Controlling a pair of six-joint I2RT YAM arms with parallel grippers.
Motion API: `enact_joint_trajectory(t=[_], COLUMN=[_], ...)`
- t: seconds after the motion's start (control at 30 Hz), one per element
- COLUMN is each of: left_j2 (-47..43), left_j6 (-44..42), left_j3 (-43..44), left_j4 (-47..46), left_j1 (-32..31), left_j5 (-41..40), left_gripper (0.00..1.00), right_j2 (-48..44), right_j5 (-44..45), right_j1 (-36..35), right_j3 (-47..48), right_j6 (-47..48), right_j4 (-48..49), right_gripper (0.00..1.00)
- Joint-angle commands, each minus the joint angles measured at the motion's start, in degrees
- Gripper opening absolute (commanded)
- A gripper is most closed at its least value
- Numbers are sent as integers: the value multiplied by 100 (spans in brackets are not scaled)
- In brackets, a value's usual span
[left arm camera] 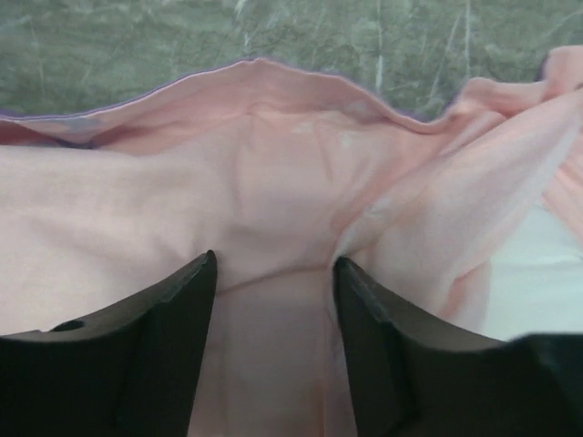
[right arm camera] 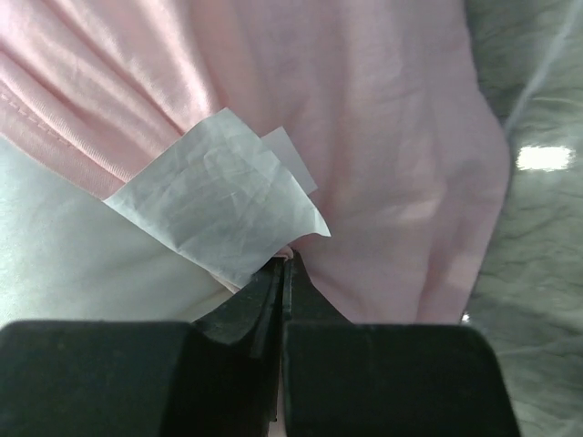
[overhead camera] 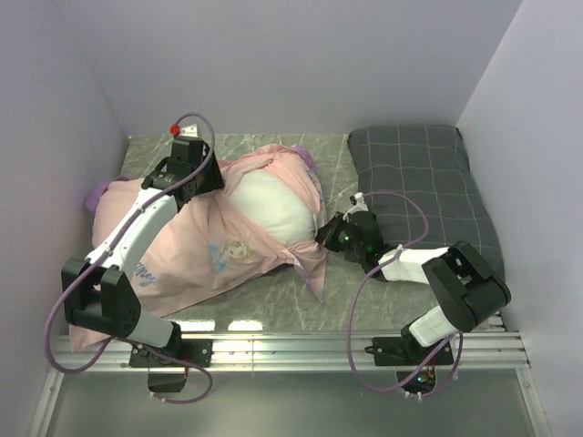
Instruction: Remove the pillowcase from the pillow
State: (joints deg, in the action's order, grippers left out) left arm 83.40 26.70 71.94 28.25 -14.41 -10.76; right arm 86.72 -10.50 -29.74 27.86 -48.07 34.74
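Observation:
The pink pillowcase (overhead camera: 191, 255) lies crumpled across the left and middle of the table, its mouth pulled back so that the white pillow (overhead camera: 269, 205) bulges out. My left gripper (overhead camera: 211, 182) hovers at the case's back edge. In the left wrist view it (left arm camera: 273, 264) stands open over the pale pink inner fabric (left arm camera: 273, 164), nothing pinched. My right gripper (overhead camera: 323, 235) sits at the pillow's right end. In the right wrist view it (right arm camera: 287, 257) is shut on a fold of pillowcase (right arm camera: 364, 118), just below a white paper-like label (right arm camera: 219, 209), beside the pillow (right arm camera: 55, 255).
A dark grey checked pillow (overhead camera: 428, 182) fills the back right of the marble table (overhead camera: 337, 155), close behind the right arm. Pale walls close in on the left, back and right. A metal rail (overhead camera: 301, 341) runs along the near edge.

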Motion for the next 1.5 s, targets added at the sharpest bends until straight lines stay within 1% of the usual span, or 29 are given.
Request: enact_joint_trajectory(t=[0.0,0.07,0.13,0.17,0.33,0.47,0.53,0.63,0.67,0.73,0.77,0.83,0.87,0.97,1.13,1.37,1.43,1.47], left_j2=[-402,-429,-464,-473,-517,-561,-544,-447,-360,-237,-114,18,158,448,958,1398,1521,1678], left_j6=[-270,-358,-419,-437,-516,-657,-727,-807,-824,-807,-772,-728,-684,-631,-587,-543,-552,-534], left_j3=[477,592,751,795,1172,1585,1743,2034,2139,2227,2245,2210,2158,1983,1806,1516,1498,1524], left_j4=[365,418,444,462,524,620,743,901,936,1059,1095,1156,1183,1270,1516,1648,1762,1815], left_j1=[-210,-324,-395,-456,-650,-843,-992,-1475,-1781,-2099,-2405,-2670,-2924,-3277,-3594,-3647,-3647,-3647], left_j5=[-154,-119,-49,-31,57,-13,-179,-443,-514,-698,-873,-1015,-1146,-1174,-1358,-1533,-1691,-1770], left_gripper=[64,70,73,76,83,85,86,86,86,86,86,86,86,88,89,90,88,79], right_j2=[-251,-392,-471,-498,-515,-533,-551,-568,-568,-577,-568,-568,-568,-595,-630,-709,-744,-753], right_j5=[-225,-163,-163,-163,-154,-145,-136,-84,-57,-40,-40,-40,-40,-22,39,136,136,127], right_j1=[-287,-375,-401,-427,-489,-515,-533,-551,-559,-542,-559,-560,-560,-560,-560,-568,-577,-577], right_j3=[202,238,282,290,352,378,396,405,405,405,405,405,405,387,370,387,413,431], right_j6=[8,61,61,70,79,88,105,132,140,140,149,140,132,167,211,290,307,316], right_j4=[131,42,-2,-11,-38,-73,-90,-143,-152,-169,-161,-178,-178,-205,-275,-407,-433,-433], right_gripper=[0,0,0,0,0,0,0,0,0,0,0,0,0,0,0,0,0,0])
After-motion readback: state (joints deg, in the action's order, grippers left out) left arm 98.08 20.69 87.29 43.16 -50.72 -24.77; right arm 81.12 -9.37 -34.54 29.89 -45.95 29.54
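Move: The exposed white pillow end beside the right gripper lies about 20 cm right of and 9 cm back from the left gripper, some 6 cm lower. The white tag is roughly 26 cm right and 11 cm back. The pillow's near pink hem is some 13 cm right and 14 cm back. From the right gripper, already pinching the case by the tag, the pillow end is about 5 cm forward and 4 cm left, 3 cm higher. Lift the already loosened left gripper off the bunched pink case and open it wide. Arc it about 20 cm right and 9 cm back, rising some 14 cm before coming down onto the bare pillow end, turning the wrist roughly 30 degrees clockwise. Keep the right fingers shut on the case beside the tag, ease them a few centimetres left and up, then hold. ##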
